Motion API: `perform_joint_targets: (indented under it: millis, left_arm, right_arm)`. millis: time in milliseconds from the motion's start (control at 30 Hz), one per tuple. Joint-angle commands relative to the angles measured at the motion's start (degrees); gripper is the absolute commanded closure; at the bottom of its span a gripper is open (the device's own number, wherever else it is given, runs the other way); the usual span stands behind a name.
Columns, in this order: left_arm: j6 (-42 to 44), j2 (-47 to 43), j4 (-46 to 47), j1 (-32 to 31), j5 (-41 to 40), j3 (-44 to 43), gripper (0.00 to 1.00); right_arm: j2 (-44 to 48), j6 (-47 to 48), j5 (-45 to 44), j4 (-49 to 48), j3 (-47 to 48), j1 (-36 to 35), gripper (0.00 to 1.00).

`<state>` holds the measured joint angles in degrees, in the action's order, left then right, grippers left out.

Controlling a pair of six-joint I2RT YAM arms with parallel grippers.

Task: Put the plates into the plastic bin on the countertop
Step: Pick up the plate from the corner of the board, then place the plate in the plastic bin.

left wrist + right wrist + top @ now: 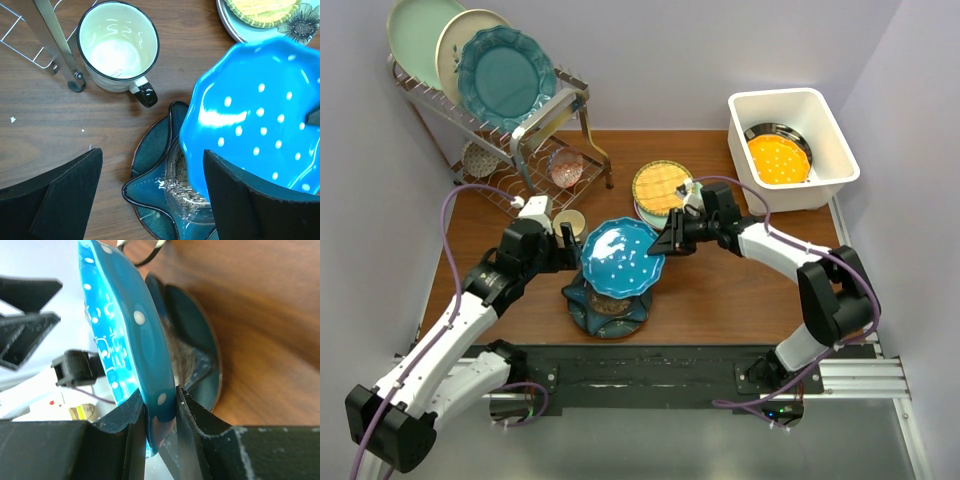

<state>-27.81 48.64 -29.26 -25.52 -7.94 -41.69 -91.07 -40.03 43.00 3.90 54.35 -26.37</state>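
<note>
My right gripper [668, 240] is shut on the right rim of the blue dotted plate [620, 257], holding it tilted above a dark teal star-shaped plate [608, 310]; the grip shows in the right wrist view [160, 410]. My left gripper [566, 243] is open at the plate's left edge, its fingers [65, 200] wide apart near the teal plate [150, 165] and a clear glass dish [187, 192]. A yellow lattice plate [662, 187] tops a stack behind. The white plastic bin [825, 175] at the back right holds an orange plate [778, 160] on a black-rimmed one.
A wire rack [510, 150] at the back left holds upright mint, cream and teal plates. A cream cup [119, 46] stands between the rack and my left gripper. The wooden countertop [740, 290] ends at a black rail in front.
</note>
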Motion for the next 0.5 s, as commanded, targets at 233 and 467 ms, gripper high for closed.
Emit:
perform_joint_targets:
  millis: [233, 467]
  left_arm:
    - [1.5, 0.1, 1.6, 0.5, -0.9, -1.8, 0.14]
    - [1.5, 0.4, 1.5, 0.6, -0.7, -1.8, 0.14]
  right_arm:
    - [-1.7, -3.0, 5.2, -0.6, 12.5, 8.0, 1.0]
    - [-4.0, -3.2, 4.3, 1.4, 20.0, 9.9, 1.0]
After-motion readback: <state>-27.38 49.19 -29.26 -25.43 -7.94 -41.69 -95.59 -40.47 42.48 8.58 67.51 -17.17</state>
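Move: My right hand holds the blue dotted plate by its rim. The plastic bin it is bound for lies about 22 cm ahead and 31 cm right, its middle some 6 cm lower. The pie stack is about 12 cm straight ahead; the star dish is 14 cm back and 12 cm left; the mug is 6 cm ahead and 21 cm left, all roughly 10 cm lower. From my left hand the bin lies some 23 cm ahead and 52 cm right. Keeping the rim pinched in my right fingers, I sweep the blue dotted plate forward about 9 cm, away from the star dish towards the pie stack and the bin, drifting a little right at the same time. In the second half I lift as well, some 4 cm, and the hand swings about 10 degrees clockwise. ##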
